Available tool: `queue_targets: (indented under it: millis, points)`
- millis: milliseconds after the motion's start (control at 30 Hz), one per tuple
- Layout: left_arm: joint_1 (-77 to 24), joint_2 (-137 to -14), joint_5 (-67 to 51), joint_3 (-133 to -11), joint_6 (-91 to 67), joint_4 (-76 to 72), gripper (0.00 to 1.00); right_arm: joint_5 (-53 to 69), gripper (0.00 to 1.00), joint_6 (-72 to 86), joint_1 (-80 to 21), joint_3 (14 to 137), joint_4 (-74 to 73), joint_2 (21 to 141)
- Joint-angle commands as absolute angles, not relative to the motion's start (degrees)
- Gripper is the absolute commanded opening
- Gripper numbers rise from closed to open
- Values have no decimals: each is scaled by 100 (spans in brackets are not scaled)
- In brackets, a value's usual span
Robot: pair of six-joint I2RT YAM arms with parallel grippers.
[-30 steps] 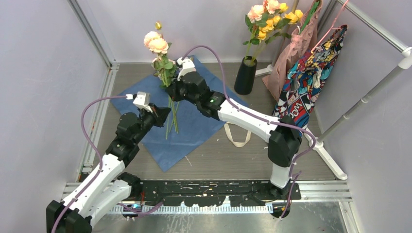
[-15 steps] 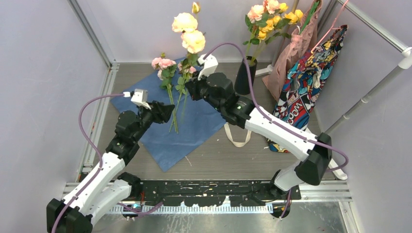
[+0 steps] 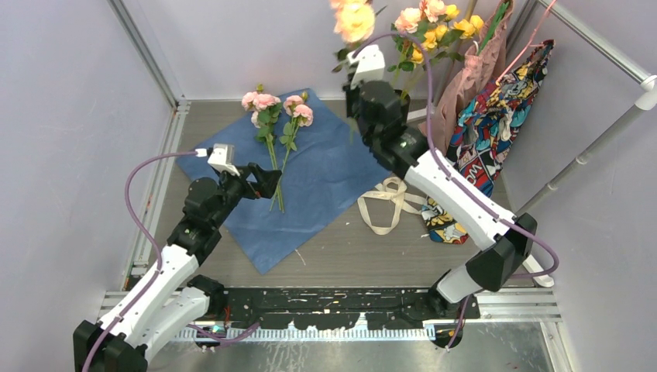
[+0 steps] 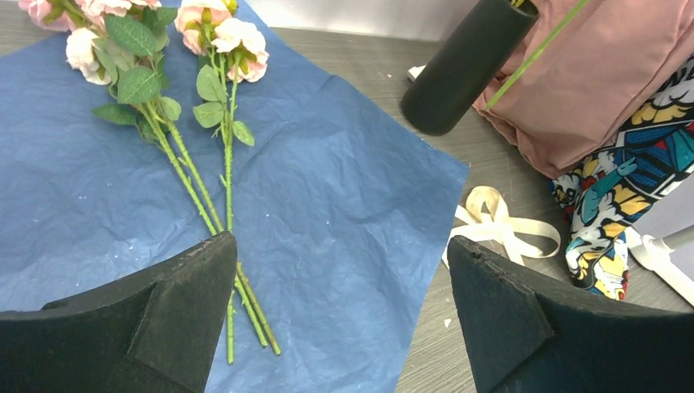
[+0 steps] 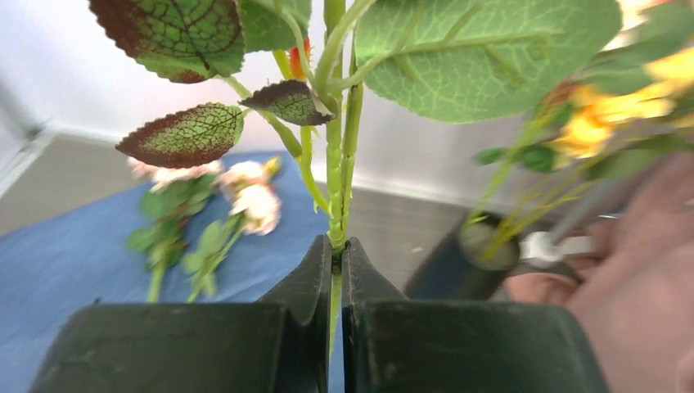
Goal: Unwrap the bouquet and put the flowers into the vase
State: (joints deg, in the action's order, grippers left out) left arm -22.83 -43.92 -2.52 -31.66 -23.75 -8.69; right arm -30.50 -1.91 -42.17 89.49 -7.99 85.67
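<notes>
The bouquet is undone: its blue paper (image 3: pixel 325 178) lies spread flat, and the cream ribbon (image 3: pixel 385 206) rests on the floor beside it. Pink flowers (image 3: pixel 267 102) lie on the paper, their stems (image 4: pixel 225 196) running down toward my left gripper (image 3: pixel 267 180). That gripper (image 4: pixel 340 286) is open with nothing between its fingers, and the stem ends lie just beside the left finger (image 4: pixel 188 303). My right gripper (image 5: pixel 336 246) is shut on one flower's green stem, with its peach bloom (image 3: pixel 355 17) held high. The black vase (image 4: pixel 462 70) stands just right of it, mostly hidden by the arm from above.
Yellow and pink flowers (image 3: pixel 430 23) stand in the vase. A pink bag (image 3: pixel 474 74) and a colourful patterned bag (image 3: pixel 503 108) hang at the back right by a white rack pole (image 3: pixel 581 159). Walls close in the left and the back.
My right gripper has lifted its flower off the paper and swung it right, up next to the vase. My left gripper has opened beside the stem ends.
</notes>
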Motion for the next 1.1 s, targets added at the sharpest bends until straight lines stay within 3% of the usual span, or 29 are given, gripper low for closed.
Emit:
queue_targets:
  millis: [0,500,833,1067]
  points:
    - [-2279,-4556,-85,-3184,-2341,-976,100,-3555,1,-906,-3452,9859,-586,8772]
    - [-2276,-4908,208,-3253,-2180,-900,99,-2447,1,-448,-1421,11326,-859,9821]
    - [-2276,-5105,328,-3283,-2092,-873,98,-2081,1,-339,-1167,12280,-1057,10580]
    - [-2278,-5190,396,-3245,-2065,-925,98,-2005,1,-274,-1124,12173,-1037,10649]
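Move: The vase I'm taking my held flower to stands about 14 cm ahead of my right hand and 15 cm to its right, its middle some 28 cm below. The heads of the flowers already in it are about 17 cm ahead and 23 cm right, near hand height. From my left hand, the remaining flowers lie about 21 cm ahead, straight out and 22 cm down, and the vase about 25 cm ahead, 33 cm right and 14 cm below. Still pinching the flower stem upright, I swing my right hand about 20 cm right and 16 cm forward to the vase, turning it clockwise by over 20 degrees. It climbs some 7 cm on the way, then sinks about half of that as it reaches forward and eases to a stop. My left hand, empty and wide open, lowers 5 cm with its fingers tipping down slightly. ##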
